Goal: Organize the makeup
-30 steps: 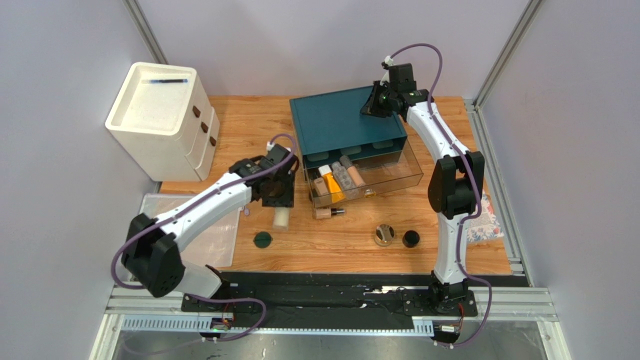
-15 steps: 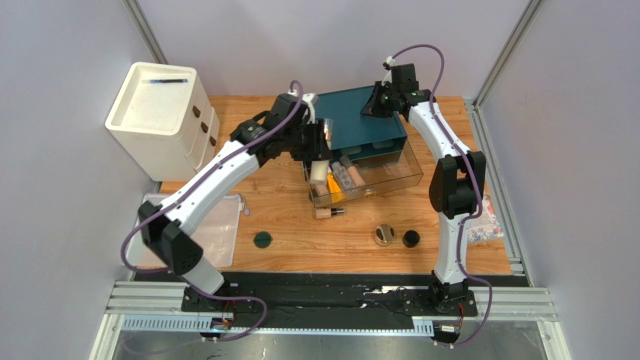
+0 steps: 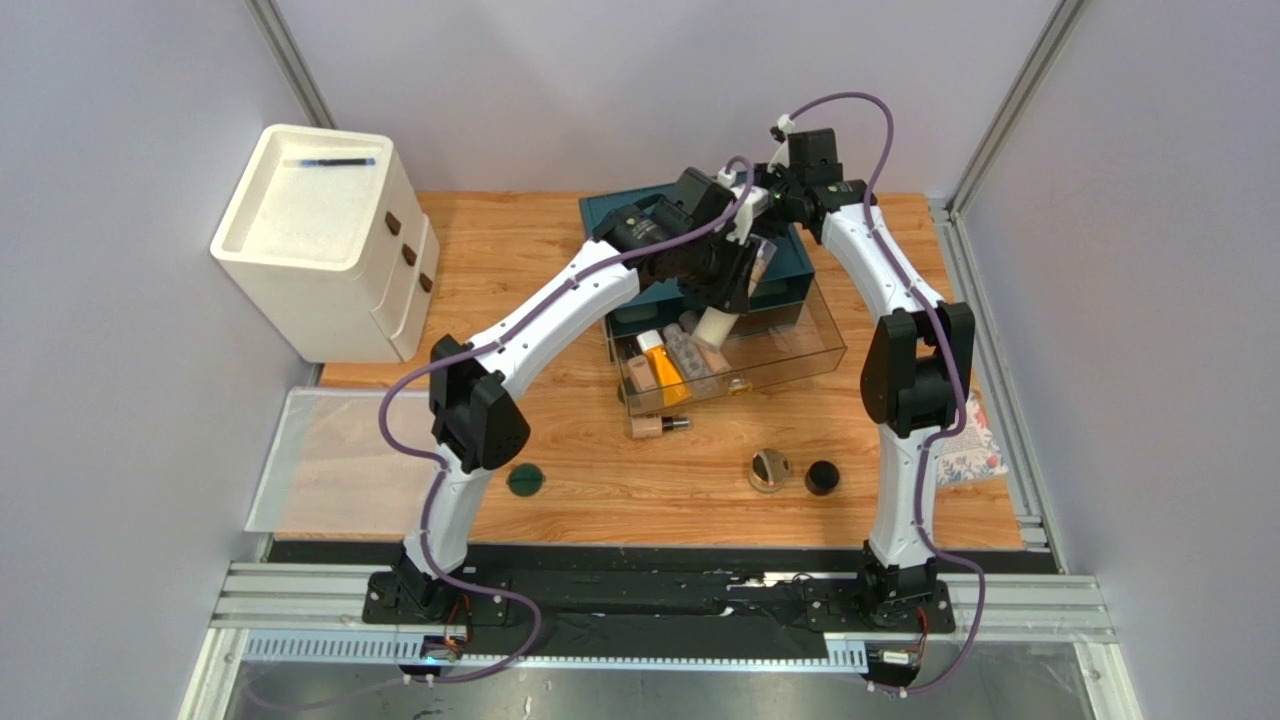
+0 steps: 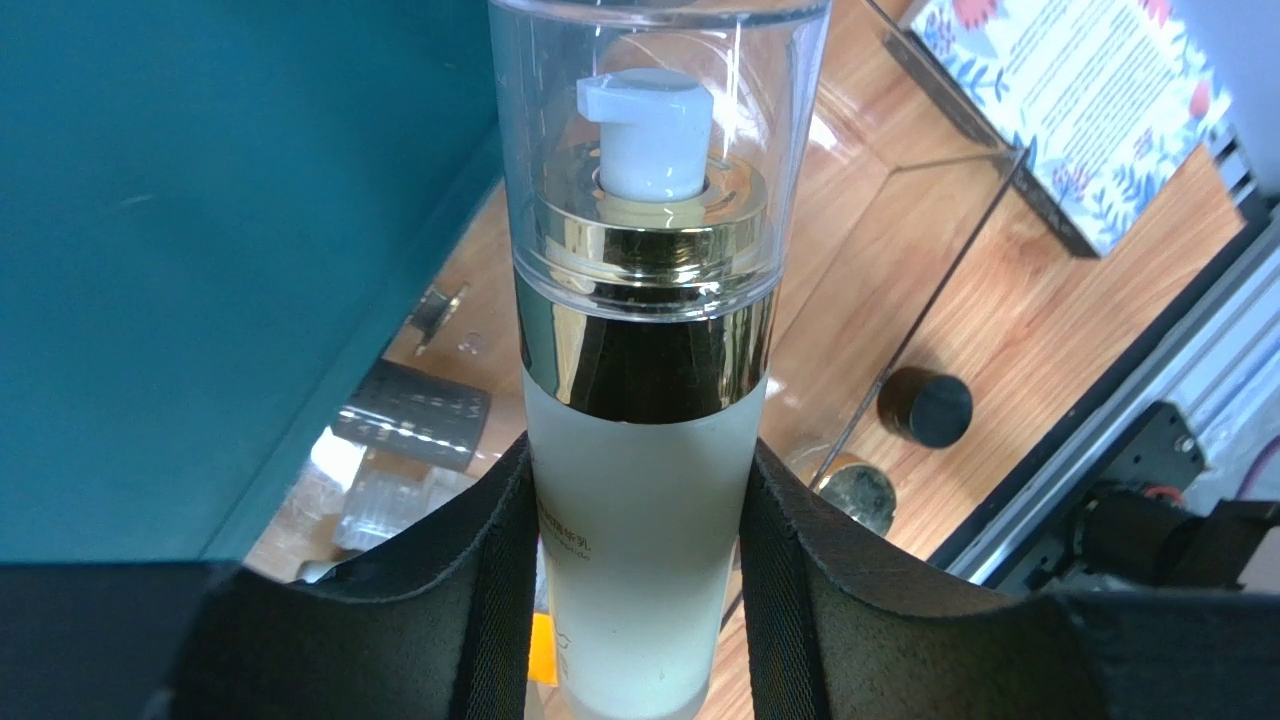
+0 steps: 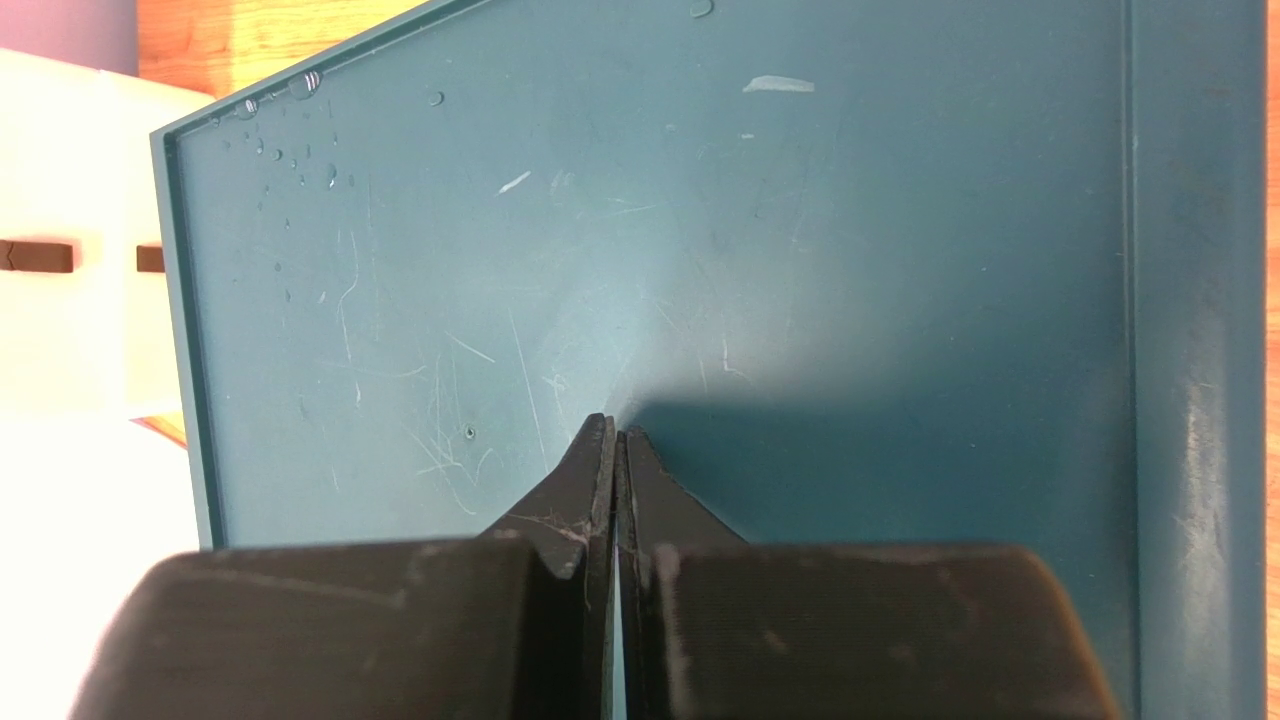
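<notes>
My left gripper (image 3: 723,290) is shut on the cream bottle (image 3: 711,323) and holds it, cap up, above the pulled-out clear drawer (image 3: 819,354) of the teal box (image 3: 661,225). In the left wrist view the frosted bottle (image 4: 646,495) fills the space between both pads. The drawer holds an orange tube (image 3: 666,375) and beige and grey tubes (image 3: 691,354). A foundation tube (image 3: 655,426) lies on the table in front of it. Two round jars (image 3: 769,470) (image 3: 822,477) and one green disc (image 3: 525,480) sit nearer. My right gripper (image 3: 762,206) is shut, its tips (image 5: 616,428) on the teal box top (image 5: 842,225).
A white drawer cabinet (image 3: 323,240) stands at the back left. A clear plastic tray (image 3: 353,465) lies at the table's left edge. A floral pouch (image 3: 963,443) lies at the right edge behind the right arm.
My left arm has carried the cream bottle from the table left of the drawer up and to the right, over the open drawer. The right arm has not moved.
</notes>
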Robot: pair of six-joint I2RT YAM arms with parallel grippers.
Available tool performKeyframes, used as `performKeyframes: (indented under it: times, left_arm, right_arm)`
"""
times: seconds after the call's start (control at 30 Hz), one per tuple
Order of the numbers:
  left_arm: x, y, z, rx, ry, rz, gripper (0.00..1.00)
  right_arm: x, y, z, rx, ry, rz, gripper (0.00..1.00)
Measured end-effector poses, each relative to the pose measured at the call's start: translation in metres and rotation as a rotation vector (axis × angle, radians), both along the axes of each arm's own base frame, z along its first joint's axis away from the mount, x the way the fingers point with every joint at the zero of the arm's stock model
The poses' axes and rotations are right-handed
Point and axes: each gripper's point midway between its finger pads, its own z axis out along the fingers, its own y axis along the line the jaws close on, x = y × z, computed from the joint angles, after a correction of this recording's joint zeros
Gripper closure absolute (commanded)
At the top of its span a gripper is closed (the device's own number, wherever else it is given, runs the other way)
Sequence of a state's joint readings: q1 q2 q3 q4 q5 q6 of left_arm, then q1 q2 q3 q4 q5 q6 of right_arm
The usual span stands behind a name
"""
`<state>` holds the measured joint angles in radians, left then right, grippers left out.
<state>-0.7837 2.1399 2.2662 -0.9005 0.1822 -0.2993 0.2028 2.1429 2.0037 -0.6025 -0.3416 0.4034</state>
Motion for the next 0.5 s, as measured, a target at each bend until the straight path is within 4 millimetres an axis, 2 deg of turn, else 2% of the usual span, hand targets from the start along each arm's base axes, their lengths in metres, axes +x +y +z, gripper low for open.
performKeyframes:
  times: [0.17,0.23,0.37,0.47,0.5]
  left_arm:
    - [-0.01,-0.01,-0.013,0.038,0.002,-0.05,0.97]
    - [-0.012,-0.014,-0.023,0.057,0.009,-0.067,0.9]
    - [-0.011,-0.022,-0.042,0.085,0.017,-0.091,0.85]
    - [-0.009,-0.027,-0.056,0.101,0.032,-0.105,0.75]
    - [-0.008,-0.029,-0.06,0.104,0.038,-0.11,0.66]
  right_arm:
    - [0.0,-0.001,0.0,0.003,0.003,0.0,1.0]
    - [0.0,-0.001,0.0,0.005,0.003,0.001,1.0]
    - [0.0,-0.002,0.0,0.005,0.004,0.001,1.0]
    - [0.0,-0.003,0.0,0.006,0.004,-0.001,1.0]
    - [0.0,-0.003,0.0,0.007,0.005,-0.001,1.0]
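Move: The free space in the open clear drawer, where the held pump bottle is being taken, lies about 5 cm back, 5 cm to the right and 16 cm below the left hand. Beside it the brown bottle lies roughly 5 cm back and 2 cm left of the hand, the clear bottle 7 back and 5 left, the yellow tube 8 back and 8 left, all some 16 cm below. From the right hand, that space is about 14 cm back, 2 right and 11 below. Lowering the pump bottle towards the open drawer's free right part, the left hand sinks about 6 cm and shifts some 3 cm to the right, easing slightly back at first and then dropping faster. It turns a few degrees clockwise and keeps its hold around the bottle's body. The right hand stays with shut fingertips at the cabinet's blue top. ##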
